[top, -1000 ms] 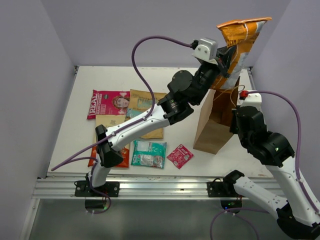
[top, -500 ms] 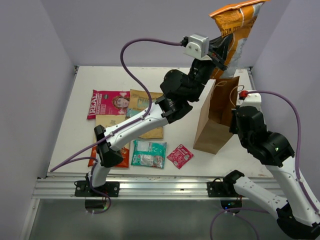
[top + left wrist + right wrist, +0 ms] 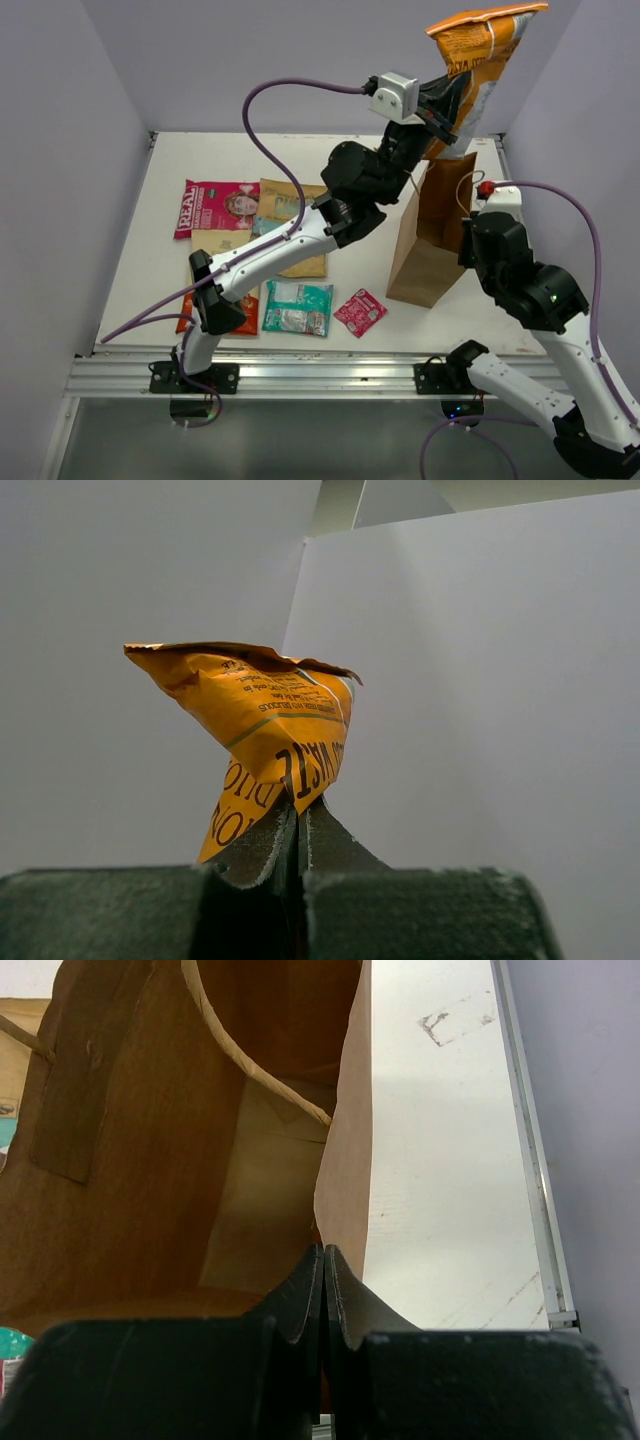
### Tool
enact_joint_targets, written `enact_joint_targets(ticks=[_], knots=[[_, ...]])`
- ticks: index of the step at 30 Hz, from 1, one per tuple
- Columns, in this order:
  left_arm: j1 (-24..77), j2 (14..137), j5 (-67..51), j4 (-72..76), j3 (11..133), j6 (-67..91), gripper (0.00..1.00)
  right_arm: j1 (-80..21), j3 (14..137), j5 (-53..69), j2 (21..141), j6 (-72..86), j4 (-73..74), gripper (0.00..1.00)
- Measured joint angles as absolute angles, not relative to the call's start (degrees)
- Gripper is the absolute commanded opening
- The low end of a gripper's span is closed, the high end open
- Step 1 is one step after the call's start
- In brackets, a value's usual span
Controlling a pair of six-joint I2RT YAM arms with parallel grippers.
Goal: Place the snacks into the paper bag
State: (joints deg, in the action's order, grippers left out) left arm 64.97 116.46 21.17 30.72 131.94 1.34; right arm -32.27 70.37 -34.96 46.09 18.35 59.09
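Note:
My left gripper (image 3: 438, 104) is shut on the side of the orange snack packet (image 3: 478, 48) and holds it upright, high above the open brown paper bag (image 3: 428, 245). In the left wrist view the fingertips (image 3: 300, 802) pinch the packet (image 3: 270, 720). My right gripper (image 3: 468, 222) is shut on the bag's right wall; in the right wrist view it (image 3: 323, 1250) grips the bag's rim (image 3: 345, 1160). The pink-red "REAL" packet (image 3: 215, 207), tan packet (image 3: 285, 205), teal-green packet (image 3: 297, 307), small pink-red sachet (image 3: 360, 311) and red-orange packet (image 3: 246, 312) lie on the table.
The white table (image 3: 200, 160) is walled by lilac panels at the back and on both sides. A metal rail (image 3: 300, 372) runs along the near edge. The left arm's purple cable (image 3: 290, 90) loops above the packets.
My left gripper has lifted the orange packet a little higher above the bag. The right gripper and the bag have not moved.

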Motion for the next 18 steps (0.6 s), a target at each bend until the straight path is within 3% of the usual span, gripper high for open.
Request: enact_joint_targets(ticks=[10,18], knots=[[65.7,116.5,19.3,30.5,121.6,4.0,0.00,-32.3,70.3,-35.0,44.9,18.4,59.4,0.00],[65.8,116.8,8.8,30.2,116.3,5.2,0.00,-32.3,71.1,-35.0,44.6,18.5,60.9,0.00]])
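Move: The paper bag's open mouth lies about 32 cm below the left hand and 5 cm to its right, level with it fore and aft; this hand already holds the orange snack. From the left hand, the small pink packet is some 16 cm back and 8 cm left, and the tan snack about 4 cm ahead and 25 cm left, both roughly 61 cm down on the table. The right hand already grips the near right rim, with the mouth's centre about 7 cm ahead, 5 cm left and nearly level. The orange snack, still pinched shut in the left fingers, is swept quickly down about 12 cm and to the right some 8 cm towards the paper bag's mouth, slowing at the end. The left wrist leans over to the right and turns clockwise, some 20 degrees in all, while the right hand keeps its pinch on the rim. ##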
